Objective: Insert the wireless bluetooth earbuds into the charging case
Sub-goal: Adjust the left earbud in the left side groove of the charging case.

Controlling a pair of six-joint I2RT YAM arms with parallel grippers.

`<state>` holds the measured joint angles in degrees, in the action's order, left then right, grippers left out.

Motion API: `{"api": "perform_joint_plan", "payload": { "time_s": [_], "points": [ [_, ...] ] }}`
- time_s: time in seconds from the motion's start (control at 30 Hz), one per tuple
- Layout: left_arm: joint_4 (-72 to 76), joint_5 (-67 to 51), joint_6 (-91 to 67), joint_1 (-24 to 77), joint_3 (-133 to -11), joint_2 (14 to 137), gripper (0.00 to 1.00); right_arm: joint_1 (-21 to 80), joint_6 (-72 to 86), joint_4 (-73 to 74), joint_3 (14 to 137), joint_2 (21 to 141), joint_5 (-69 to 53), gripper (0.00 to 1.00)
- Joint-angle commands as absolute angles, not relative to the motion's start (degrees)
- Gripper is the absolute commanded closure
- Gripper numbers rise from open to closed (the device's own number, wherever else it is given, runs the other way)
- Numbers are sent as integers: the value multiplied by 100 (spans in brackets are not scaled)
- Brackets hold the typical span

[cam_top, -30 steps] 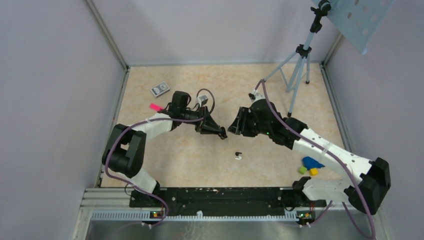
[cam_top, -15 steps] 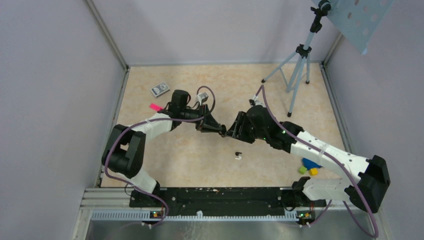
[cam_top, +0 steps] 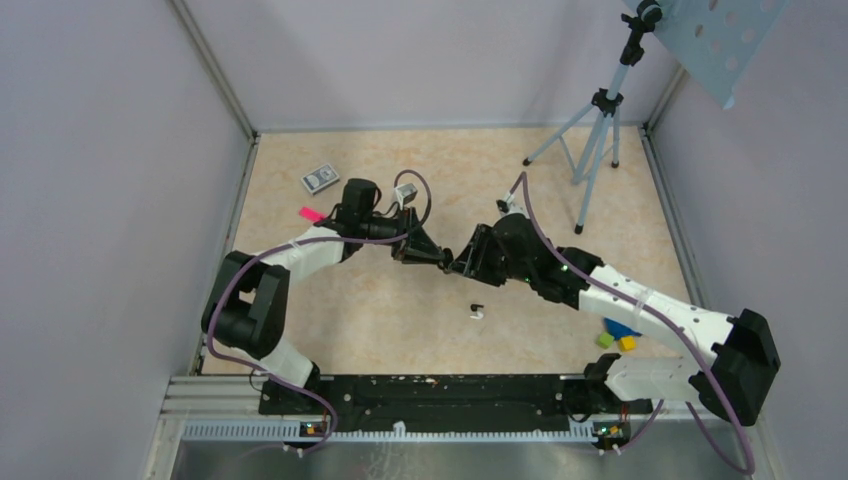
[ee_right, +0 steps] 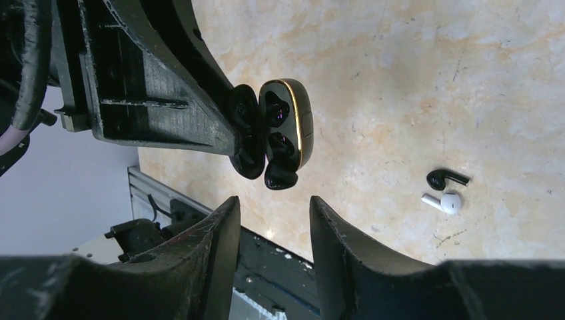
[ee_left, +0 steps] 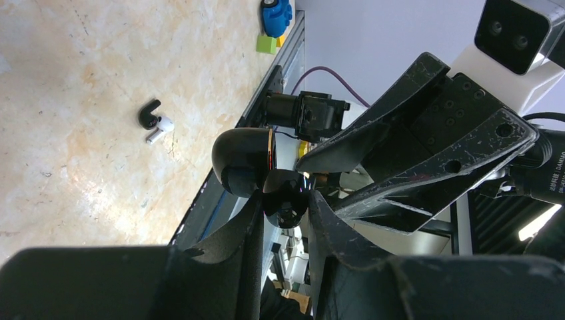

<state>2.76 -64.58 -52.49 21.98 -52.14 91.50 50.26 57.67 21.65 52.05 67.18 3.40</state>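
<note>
My left gripper (cam_top: 438, 261) is shut on the open black charging case (cam_top: 449, 265) and holds it above the table. In the right wrist view the case (ee_right: 283, 130) shows a gold rim and two dark wells. A glossy black piece (ee_right: 280, 179) sits at its lower end; I cannot tell if it is an earbud. My right gripper (ee_right: 270, 210) is open and empty, its tips just short of the case. In the left wrist view my left fingers (ee_left: 256, 223) pinch the case body (ee_left: 285, 197). A black earbud (ee_right: 445, 178) and a white earbud (ee_right: 443, 201) lie together on the table (cam_top: 476, 310).
A tripod (cam_top: 592, 140) stands at the back right. A small grey box (cam_top: 320, 178) and a pink strip (cam_top: 311, 213) lie at the back left. Coloured toy blocks (cam_top: 620, 333) lie by the right arm. Walls close in three sides.
My right gripper has moved only a little, and its fingertips now stand right at the held case. The left gripper has shifted only slightly. The earbuds on the table have not moved.
</note>
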Motion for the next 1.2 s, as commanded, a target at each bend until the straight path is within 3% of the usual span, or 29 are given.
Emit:
{"api": "perform_joint_plan", "payload": {
  "time_s": [0.0,0.83,1.17],
  "points": [
    [492,-6574,-5150,2254,-5353,8938,100,5105,5758,1801,5182,6765,377,59],
    [492,-6614,-5115,2285,-5373,8990,100,5102,5841,1714,5045,6945,409,77],
    [163,-6812,-4953,2281,-5506,9160,100,5102,5047,2018,5248,6988,366,83]
  ]
}}
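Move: The black earbud sticking out of the case's near groove is about 1 cm ahead of the right hand, 1 cm to its left and 2 cm below. The open charging case is some 3 cm ahead, 3 cm left and 2 cm below. The loose black-and-white earbud pair on the table lies roughly 5 cm back, 4 cm right and 15 cm below. From the left hand, which holds the case, the protruding earbud is about 2 cm back, 3 cm right and 2 cm below. The right hand sinks about 2 cm onto the protruding earbud and closes, pinching it between the fingertips. ##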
